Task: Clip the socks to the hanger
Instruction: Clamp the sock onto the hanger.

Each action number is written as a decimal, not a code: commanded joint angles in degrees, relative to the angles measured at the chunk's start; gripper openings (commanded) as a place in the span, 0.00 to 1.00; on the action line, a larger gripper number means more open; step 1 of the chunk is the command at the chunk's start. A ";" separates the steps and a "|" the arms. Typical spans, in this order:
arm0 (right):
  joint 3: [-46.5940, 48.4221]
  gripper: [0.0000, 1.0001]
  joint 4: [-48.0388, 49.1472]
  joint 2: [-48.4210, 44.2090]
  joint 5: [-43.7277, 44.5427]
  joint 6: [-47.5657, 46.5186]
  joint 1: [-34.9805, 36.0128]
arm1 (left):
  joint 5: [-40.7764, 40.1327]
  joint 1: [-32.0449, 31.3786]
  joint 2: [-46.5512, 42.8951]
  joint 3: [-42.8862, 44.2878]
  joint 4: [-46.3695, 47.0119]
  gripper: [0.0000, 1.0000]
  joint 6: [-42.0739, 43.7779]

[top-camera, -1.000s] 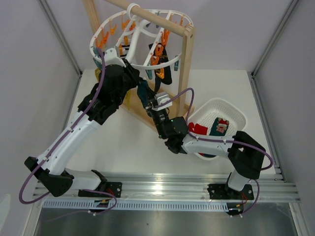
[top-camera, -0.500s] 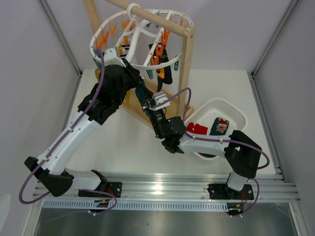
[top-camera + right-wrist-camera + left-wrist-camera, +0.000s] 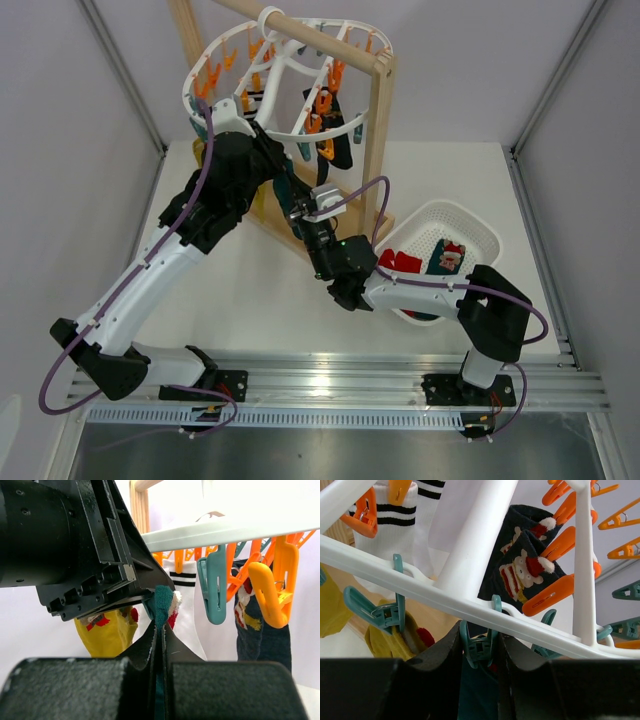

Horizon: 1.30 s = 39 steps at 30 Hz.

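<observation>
The white hanger (image 3: 285, 75) hangs from the wooden rack, its pegs dangling. My left gripper (image 3: 479, 645) is shut on a teal peg (image 3: 481, 650) under the hanger's rim (image 3: 420, 587). Just below it, my right gripper (image 3: 161, 625) is shut on a teal sock (image 3: 163, 602) and holds its top edge up at that peg. In the top view the two grippers meet under the hanger, left gripper (image 3: 274, 148) beside right gripper (image 3: 303, 213). A yellow sock (image 3: 105, 630), a white black-striped sock (image 3: 395, 525) and a navy patterned sock (image 3: 530, 565) hang clipped.
The wooden rack (image 3: 378, 140) stands behind both arms, its base across the table. A white perforated basket (image 3: 480, 235) at the right holds a red sock (image 3: 403, 262) and others. Free orange pegs (image 3: 270, 592) and a teal peg (image 3: 212, 587) hang right of my right gripper.
My right gripper has shifted a little left and up with the teal sock, closer to the left gripper. The left arm has not moved.
</observation>
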 commanded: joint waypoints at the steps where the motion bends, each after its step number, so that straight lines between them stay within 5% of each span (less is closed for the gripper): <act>1: 2.56 0.00 1.66 -0.02 -0.12 1.49 0.42 | -1.15 0.32 -0.80 -0.27 1.59 0.27 -0.86; 4: 2.47 0.02 0.52 -0.37 -0.21 1.76 0.42 | -1.24 0.32 -2.03 -1.32 2.73 0.44 -0.25; 12: 1.86 0.17 -1.41 -1.07 0.14 2.72 0.33 | -0.62 0.50 -6.24 -2.55 2.47 0.68 1.34; 19: 0.89 0.43 -2.99 -2.56 0.40 3.43 0.24 | -0.19 0.94 -11.25 -4.05 0.81 0.88 2.65; 31: -0.96 0.89 -20.36 -11.78 -1.26 7.55 0.51 | -1.06 2.87 -17.85 -7.82 -3.33 0.93 3.98; 39: 0.10 0.99 -45.95 -25.22 -1.26 12.91 -0.02 | 8.14 2.70 -18.56 -7.83 -5.35 0.94 1.78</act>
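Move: The teal clip on the hanger's front rim sits squeezed open between my left fingertips, about 2 cm ahead of, 1 cm left of and 2 cm above my right fingertips. They pinch the green sock's cuff; its middle hangs some 9 cm below my left hand, 1 cm back and 1 cm right. From my left hand, the yellow sock's middle is about 5 cm left, 1 cm forward and 7 cm down; the next empty teal clip is some 6 cm right, level and no farther out. I spread my left fingers off the teal clip's handles and back away, about 7 cm back and 6 cm left, rising at first and then sinking a little. My right fingers hold the cuff a moment longer, ease down about 1 cm while opening wide to let go, then pull away right, up and back, some 5 cm to the right, tilting down slightly. ##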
